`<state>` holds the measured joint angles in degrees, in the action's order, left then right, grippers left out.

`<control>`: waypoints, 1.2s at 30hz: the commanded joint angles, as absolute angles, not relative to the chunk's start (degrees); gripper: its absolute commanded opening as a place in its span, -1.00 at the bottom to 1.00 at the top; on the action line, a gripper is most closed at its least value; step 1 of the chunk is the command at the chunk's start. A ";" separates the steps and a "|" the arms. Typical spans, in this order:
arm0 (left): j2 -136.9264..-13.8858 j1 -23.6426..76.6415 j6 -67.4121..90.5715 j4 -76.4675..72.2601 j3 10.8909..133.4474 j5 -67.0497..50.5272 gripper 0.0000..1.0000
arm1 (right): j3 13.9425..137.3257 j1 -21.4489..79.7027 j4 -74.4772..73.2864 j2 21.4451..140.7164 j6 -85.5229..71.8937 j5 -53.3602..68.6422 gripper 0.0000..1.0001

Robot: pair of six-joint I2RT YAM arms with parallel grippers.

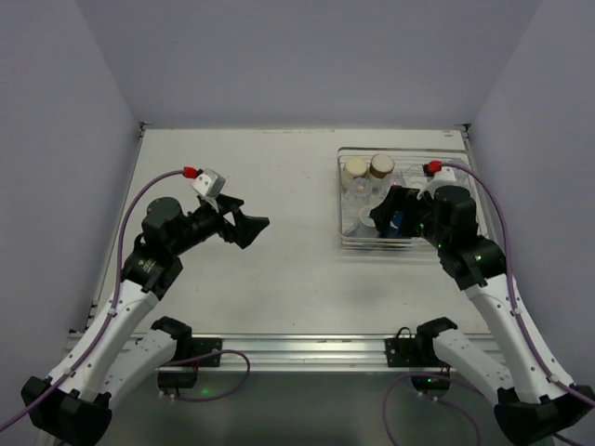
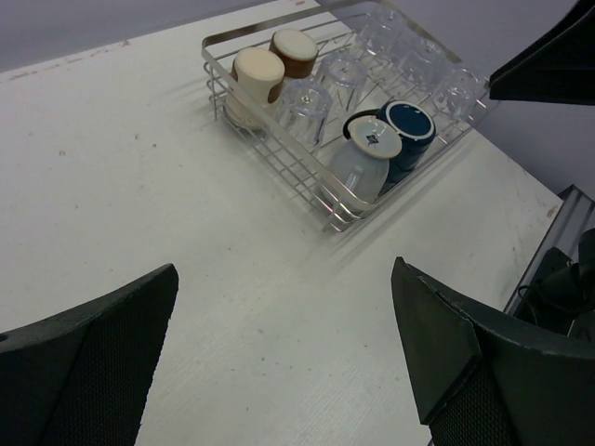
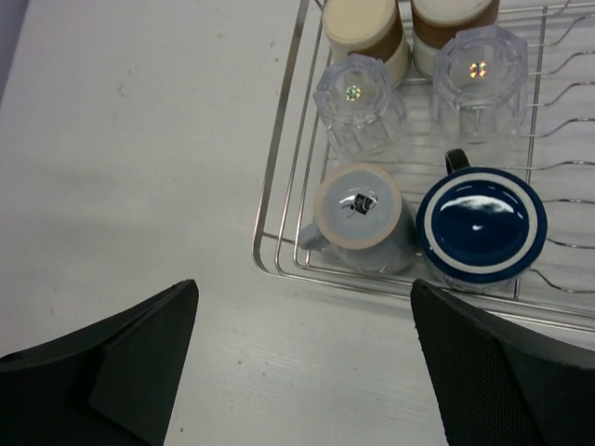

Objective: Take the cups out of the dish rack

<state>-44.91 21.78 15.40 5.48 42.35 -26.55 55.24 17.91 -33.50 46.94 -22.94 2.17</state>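
The silver wire dish rack (image 1: 340, 200) stands at the right of the table. It holds upside-down cups: a light blue-grey mug (image 3: 358, 218), a dark navy mug (image 3: 479, 223), clear glass tumblers (image 3: 358, 102) and two brown cups with cream tops (image 3: 363, 32). My right gripper (image 1: 386, 216) is open and empty, hovering over the rack's near left corner (image 3: 279, 158), just short of the light mug. My left gripper (image 1: 256, 226) is open and empty above the bare table at mid-left, facing the rack (image 2: 339, 221); the light mug (image 2: 358, 163) and navy mug (image 2: 409, 135) show in its view.
Grey walls close off the table at the left, back and right. A metal rail (image 1: 307, 351) runs along the near edge by the arm bases. Wavy plate tines (image 3: 567, 139) fill the rack's right part. More tumblers (image 2: 418, 56) stand at the rack's far side.
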 commanded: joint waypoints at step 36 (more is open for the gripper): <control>-45.70 20.83 16.70 6.50 43.42 -23.38 1.00 | 64.34 27.51 -29.09 81.82 -22.32 -19.51 0.88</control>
<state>-45.87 21.12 15.88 5.67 42.35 -23.68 61.93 28.21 -31.86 81.08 -22.20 -18.52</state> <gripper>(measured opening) 0.997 0.945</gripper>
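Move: Ahead of the right hand by some 8 cm, about 2 cm to its left and 18 cm below, the upturned grey mug sits in the rack's near left corner. The blue mug stands roughly 8 cm to the right of the grey mug; a clear glass lies about 9 cm beyond the grey mug and 2 cm farther left, with a second glass some 7 cm to the right of the first. From the left hand the grey mug is about 10 cm ahead, 26 cm right and 19 cm below. Sinking about 12 cm towards the grey mug, the right hand drifts some 3 cm left early on, then reaches about 7 cm forward as it keeps dropping. The wrist tips the fingers nearly 20 degrees further down and rolls its left side down some 20 degrees, bringing the still wide-open fingers either side of the grey mug, one by its handle, the other at the gap beside the blue mug; contact can't be made out. ##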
